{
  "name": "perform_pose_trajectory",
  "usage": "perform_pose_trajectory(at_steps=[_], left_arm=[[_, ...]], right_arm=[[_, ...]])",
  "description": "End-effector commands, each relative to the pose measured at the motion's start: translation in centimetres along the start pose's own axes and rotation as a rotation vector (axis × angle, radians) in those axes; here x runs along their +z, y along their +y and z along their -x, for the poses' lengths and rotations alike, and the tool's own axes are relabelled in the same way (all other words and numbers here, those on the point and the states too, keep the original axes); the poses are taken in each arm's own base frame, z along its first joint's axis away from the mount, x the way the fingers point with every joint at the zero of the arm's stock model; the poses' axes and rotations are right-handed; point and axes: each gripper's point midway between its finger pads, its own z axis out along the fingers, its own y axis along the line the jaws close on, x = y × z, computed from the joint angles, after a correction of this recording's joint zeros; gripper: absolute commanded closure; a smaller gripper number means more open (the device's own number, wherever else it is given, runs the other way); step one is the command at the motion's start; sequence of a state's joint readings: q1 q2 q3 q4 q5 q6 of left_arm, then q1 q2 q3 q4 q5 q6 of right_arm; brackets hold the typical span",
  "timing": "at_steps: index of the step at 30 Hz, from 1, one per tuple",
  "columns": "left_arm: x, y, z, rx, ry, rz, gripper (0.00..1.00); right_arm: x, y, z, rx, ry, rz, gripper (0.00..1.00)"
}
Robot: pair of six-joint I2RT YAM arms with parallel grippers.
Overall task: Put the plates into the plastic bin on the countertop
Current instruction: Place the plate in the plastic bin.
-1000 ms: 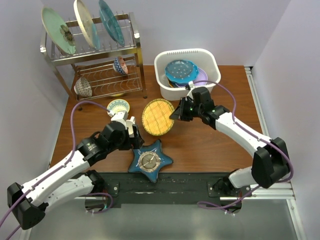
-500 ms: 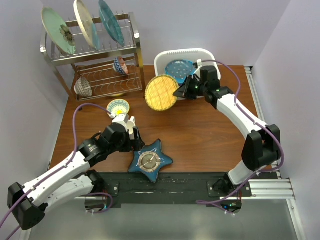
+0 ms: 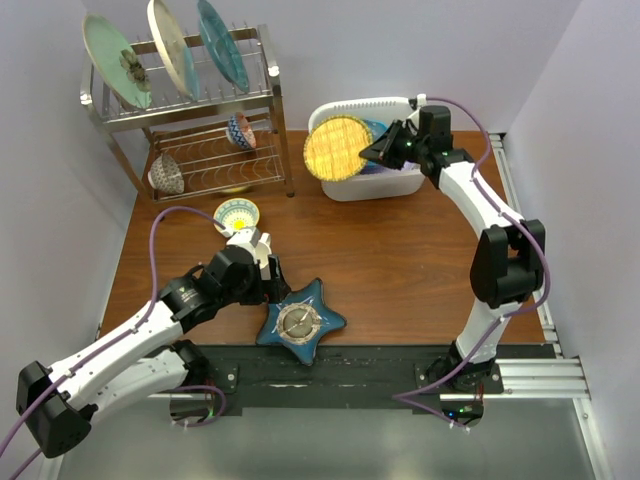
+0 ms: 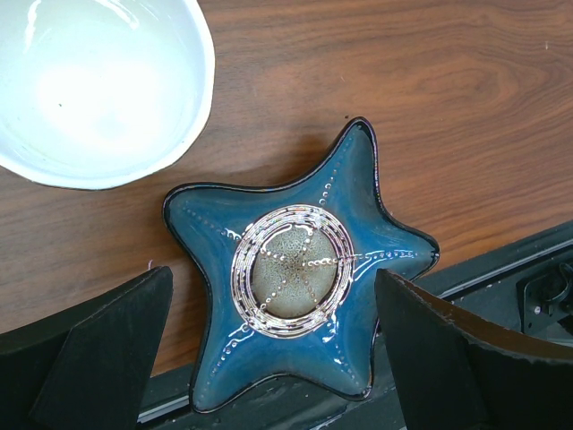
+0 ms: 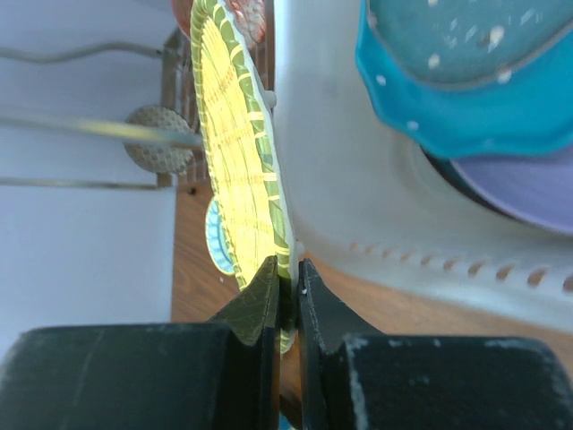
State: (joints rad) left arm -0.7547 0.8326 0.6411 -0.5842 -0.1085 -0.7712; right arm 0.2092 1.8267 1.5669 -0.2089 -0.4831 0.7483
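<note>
My right gripper is shut on the rim of the amber plate, which is held roughly flat, face up, above the left rim of the plastic bin. In the right wrist view the fingers pinch the amber plate right beside the bin wall. A blue dotted plate and a lavender plate lie inside. My left gripper stands open over the teal star-shaped plate at the countertop's front edge. That star plate lies between the spread jaws of the left gripper, untouched.
A steel wire rack at the back left holds a mint plate, a cream plate and a dark teal plate upright, with two small bowls on its lower shelf. Another bowl sits behind my left gripper.
My right arm has carried the amber plate from the middle of the countertop up and back to the bin's left rim. The left arm has barely moved.
</note>
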Motion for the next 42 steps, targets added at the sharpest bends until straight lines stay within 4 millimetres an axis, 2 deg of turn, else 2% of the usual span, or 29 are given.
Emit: perform_pose_trajectory(at_steps=[1, 2, 4, 5, 7, 8, 12, 25, 34, 42], left_arm=[[0.0, -0.9, 0.7, 0.001, -0.028, -0.033, 0.0], [0.1, -0.8, 0.7, 0.0, -0.027, -0.029, 0.0], [0.1, -0.7, 0.7, 0.0, -0.027, -0.029, 0.0], [0.1, -0.7, 0.7, 0.001, -0.026, -0.028, 0.0], [0.0, -0.7, 0.6, -0.001, -0.026, -0.027, 0.0], [0.0, -0.6, 0.6, -0.001, -0.027, -0.027, 0.0], [-0.1, -0.4, 0.7, -0.015, -0.034, -0.017, 0.0], [-0.2, -0.6, 1.2, -0.008, -0.041, -0.013, 0.0], [-0.2, -0.3, 1.0, -0.008, -0.038, -0.001, 0.0], [-0.2, -0.2, 0.9, -0.011, -0.039, 0.002, 0.0]], right_arm=[[-0.9, 4.2, 5.2, -0.017, -0.105, 0.155, 1.0], [-0.4, 3.2, 5.6, 0.01, -0.103, 0.144, 1.0], [0.0, 3.1, 6.5, 0.021, -0.116, 0.156, 1.0], [0.4, 2.1, 6.9, 0.044, -0.117, 0.147, 1.0], [0.7, 1.8, 7.6, 0.052, -0.127, 0.148, 1.0], [1.3, 0.9, 7.7, 0.073, -0.124, 0.139, 1.0], [2.2, -0.6, 8.2, 0.098, -0.139, 0.132, 1.0], [3.3, -3.0, 10.8, 0.144, -0.185, 0.122, 1.0], [4.3, -5.1, 11.1, 0.18, -0.171, 0.11, 1.0], [5.3, -6.1, 11.1, 0.186, -0.169, 0.106, 1.0]])
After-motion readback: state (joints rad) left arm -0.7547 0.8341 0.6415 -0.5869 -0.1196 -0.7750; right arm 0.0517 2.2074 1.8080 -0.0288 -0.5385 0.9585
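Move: The yellow plate, still pinched by its right edge in the right hand, is bound for the top of the blue plate in the plastic bin, about 17 cm ahead of that hand, 2 cm to its right and 13 cm below. The bin's own middle is some 16 cm ahead, 5 cm right and 17 cm below; the purple plate lies 14 cm ahead, 9 cm right and 15 cm down. From the left hand the blue plate is roughly 45 cm ahead, 22 cm right, about level. The yellow plate is carried over the bin towards the blue plate by the right hand, which goes about 11 cm forward and 6 cm to the right. Barely rising at first, the hand then sinks in two steps with a small lift between, ending some 6 cm lower. The wrist turns roughly 10 degrees clockwise and lifts its left side as much, while the closed fingers keep their pinch on the rim. ##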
